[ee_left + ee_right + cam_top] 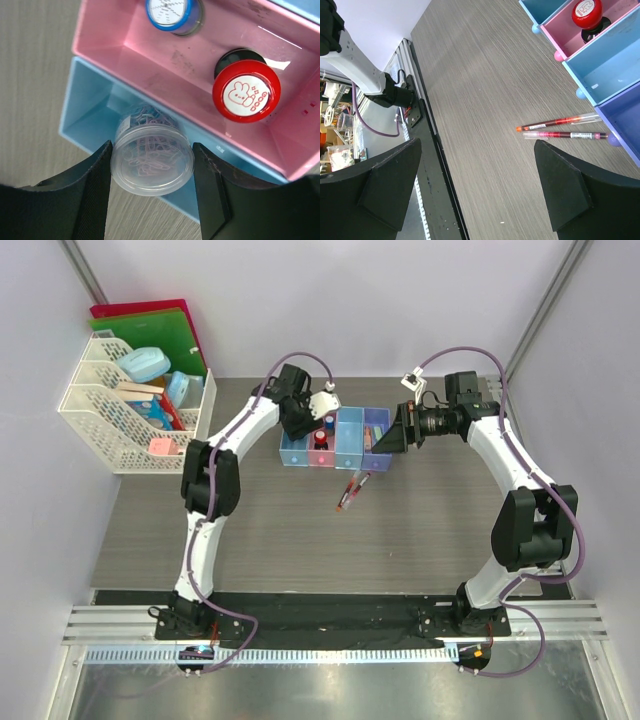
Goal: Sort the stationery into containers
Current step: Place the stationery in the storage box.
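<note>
The containers (pixel 349 446) are a row of four joined bins at the table's back middle. My left gripper (pixel 299 426) hangs over the left light blue bin (pixel 90 122), shut on a clear tub of paper clips (pixel 152 156), which tilts over that bin's left wall. The pink bin (pixel 150 60) holds a red stamp (pixel 245 91) and a blue-rimmed stamp (pixel 172 12). Two thin red-and-black pens (pixel 559 122) lie side by side on the table in front of the bins (pixel 351 490). My right gripper (pixel 477 190) is open and empty, beside the purple-blue bin (pixel 378 445).
A white lattice rack (pixel 100 425) with boxes stands at the back left, red and green folders (pixel 155 330) behind it. Small coloured pieces lie in the purple-blue bin. The second light blue bin (pixel 605 70) shows nothing inside. A black rail (pixel 427 150) runs along the table's near edge.
</note>
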Controlling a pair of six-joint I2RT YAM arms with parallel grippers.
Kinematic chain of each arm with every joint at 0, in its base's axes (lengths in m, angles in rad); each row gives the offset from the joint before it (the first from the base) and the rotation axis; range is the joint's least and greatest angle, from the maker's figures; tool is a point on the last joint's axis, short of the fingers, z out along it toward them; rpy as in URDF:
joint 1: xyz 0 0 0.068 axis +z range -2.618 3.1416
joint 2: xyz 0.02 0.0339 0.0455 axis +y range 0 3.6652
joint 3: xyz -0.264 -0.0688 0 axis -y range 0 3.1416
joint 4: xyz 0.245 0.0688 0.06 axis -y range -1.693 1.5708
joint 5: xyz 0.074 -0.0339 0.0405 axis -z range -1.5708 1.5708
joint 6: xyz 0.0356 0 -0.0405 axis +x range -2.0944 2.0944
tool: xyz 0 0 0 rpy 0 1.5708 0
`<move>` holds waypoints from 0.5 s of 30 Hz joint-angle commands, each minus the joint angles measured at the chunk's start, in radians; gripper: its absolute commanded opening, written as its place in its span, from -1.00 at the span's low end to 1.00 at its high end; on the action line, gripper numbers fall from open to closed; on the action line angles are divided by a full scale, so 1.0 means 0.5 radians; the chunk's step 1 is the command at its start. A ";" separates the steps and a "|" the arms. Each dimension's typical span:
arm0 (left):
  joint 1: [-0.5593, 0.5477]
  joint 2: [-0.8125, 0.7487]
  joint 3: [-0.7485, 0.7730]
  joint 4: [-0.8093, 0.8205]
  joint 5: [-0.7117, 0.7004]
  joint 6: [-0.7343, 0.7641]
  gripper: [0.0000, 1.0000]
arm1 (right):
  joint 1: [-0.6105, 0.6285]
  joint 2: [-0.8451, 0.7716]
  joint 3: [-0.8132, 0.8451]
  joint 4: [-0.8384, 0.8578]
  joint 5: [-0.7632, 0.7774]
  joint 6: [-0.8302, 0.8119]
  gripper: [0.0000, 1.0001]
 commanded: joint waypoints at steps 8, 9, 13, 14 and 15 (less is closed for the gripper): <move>0.013 -0.045 0.065 0.068 0.102 0.006 0.22 | -0.003 -0.011 0.011 0.049 0.037 -0.023 0.99; 0.010 -0.066 0.032 0.081 0.105 -0.001 0.28 | -0.003 -0.008 0.011 0.049 0.046 -0.020 0.99; 0.019 -0.168 -0.069 0.240 0.096 -0.056 0.53 | 0.000 0.007 0.017 0.053 0.174 0.001 0.99; 0.019 -0.192 -0.109 0.274 0.081 -0.086 0.59 | 0.006 0.013 0.020 0.053 0.193 0.004 0.99; 0.019 -0.202 -0.119 0.295 0.072 -0.093 0.66 | 0.009 0.016 0.020 0.056 0.208 0.007 0.99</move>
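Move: My left hand holds the paper-clip jar right over the box's leftmost blue compartment, whose middle lies about 4 cm below my fingers and hardly 1 cm nearer me. In the pink compartment next to it, the red stamp stands some 6 cm right and 3 cm nearer, the blue stamp about 7 cm right and 4 cm farther out. The two pens lie around 12 cm right and 13 cm nearer. From my right hand that compartment is roughly 20 cm left, 13 cm ahead and 18 cm lower. I lower the paper-clip jar straight down with my left hand, a last 1.5 cm or so into the leftmost blue compartment, and stop there with the wrist nearly unchanged. Then I spread my fingers to either side of the jar to let go, and start back up by a bit over half a centimetre. ##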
